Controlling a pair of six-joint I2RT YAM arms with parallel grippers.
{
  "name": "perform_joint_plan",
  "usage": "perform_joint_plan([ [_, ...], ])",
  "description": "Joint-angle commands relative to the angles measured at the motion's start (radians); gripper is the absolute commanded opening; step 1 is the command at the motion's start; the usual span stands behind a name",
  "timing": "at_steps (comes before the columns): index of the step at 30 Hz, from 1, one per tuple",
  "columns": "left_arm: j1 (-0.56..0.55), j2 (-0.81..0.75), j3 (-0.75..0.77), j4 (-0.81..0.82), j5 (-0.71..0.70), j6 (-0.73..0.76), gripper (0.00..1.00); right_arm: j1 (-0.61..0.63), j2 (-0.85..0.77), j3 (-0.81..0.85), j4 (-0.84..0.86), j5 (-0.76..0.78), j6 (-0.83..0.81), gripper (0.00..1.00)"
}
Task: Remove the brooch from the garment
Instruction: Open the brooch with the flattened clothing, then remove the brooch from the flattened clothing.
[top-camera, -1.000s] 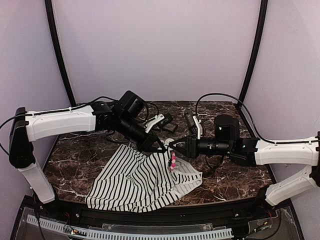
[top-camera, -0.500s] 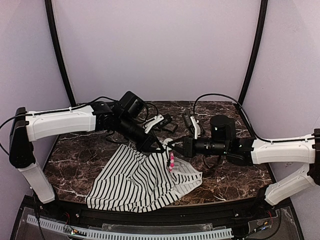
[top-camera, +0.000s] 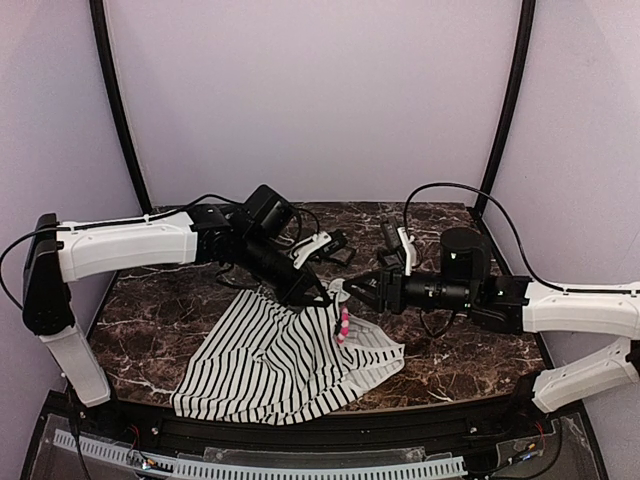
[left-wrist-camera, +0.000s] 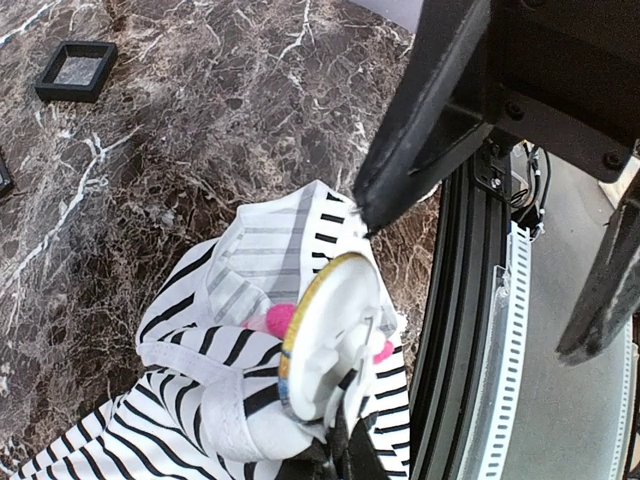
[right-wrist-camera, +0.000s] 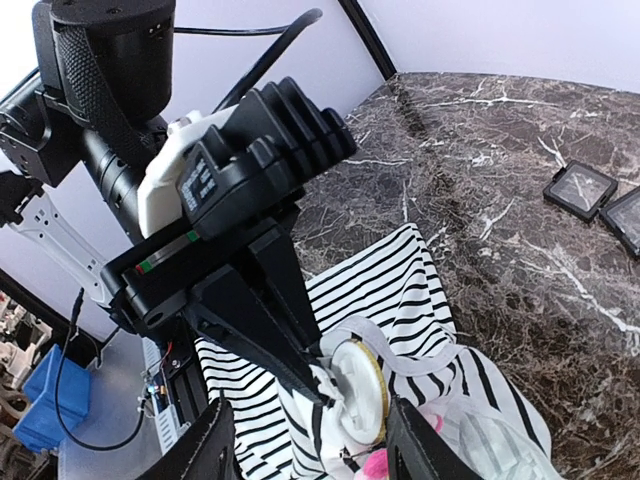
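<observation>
The striped white garment (top-camera: 270, 365) lies on the marble table, and one fold of it is lifted at the middle. My left gripper (top-camera: 325, 297) is shut on that fold, right beside the brooch (top-camera: 344, 322). In the left wrist view the brooch (left-wrist-camera: 330, 335) shows its white round back and pink petals, just above my left gripper (left-wrist-camera: 340, 465). My right gripper (top-camera: 352, 290) faces it from the right, open. In the right wrist view the right gripper (right-wrist-camera: 310, 450) has its fingers on either side of the brooch (right-wrist-camera: 360, 390), not touching it.
Small black square frames (right-wrist-camera: 580, 187) lie on the marble table (top-camera: 450, 360) behind the arms, one also in the left wrist view (left-wrist-camera: 77, 70). The table's black front rail (left-wrist-camera: 450, 330) runs close beside the lifted fold. The two grippers sit almost tip to tip.
My right gripper was shut at the brooch and has opened, and its arm has drawn back slightly to the right. The brooch stays on the garment. The left gripper keeps its hold.
</observation>
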Motion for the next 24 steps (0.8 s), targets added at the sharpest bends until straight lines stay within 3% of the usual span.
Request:
perform_joint_plan([
  [1,0.000,-0.003,0.022,-0.010,-0.006,-0.011,0.01,-0.007,-0.008,-0.039,-0.001,0.024,0.021,0.52],
  [4,0.002,-0.006,0.019,-0.005,0.007,-0.009,0.01,-0.012,0.013,-0.052,0.015,0.022,0.040,0.52],
  [15,0.001,-0.017,0.017,-0.003,0.029,-0.001,0.01,-0.077,0.060,-0.073,0.144,-0.109,0.114,0.33],
  [24,0.001,-0.018,0.017,-0.001,0.033,-0.002,0.01,-0.088,0.105,-0.060,0.201,-0.195,0.130,0.26],
])
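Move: The brooch, its round white back showing, lies about 2 cm ahead of the right hand, 3 cm to its left and 3 cm lower; from the left hand it is some 2 cm to the right, 1 cm ahead and 1 cm up. The shut left fingertips sit 2 cm to the left of the brooch, about 1 cm back and 1 cm lower. The pink flower hangs roughly 3 cm back of the brooch and 4 cm below it. Sink the half-open right gripper about 3 cm and ease it 1 cm forward, onto the brooch's right edge, coming back up slightly after the lowest point. Tip the hand nose-down as if it pointed forward, under 10 degrees, and narrow the fingers to about half their gap around the rim without closing. Keep the left fingers shut and still on the cloth at the brooch. ##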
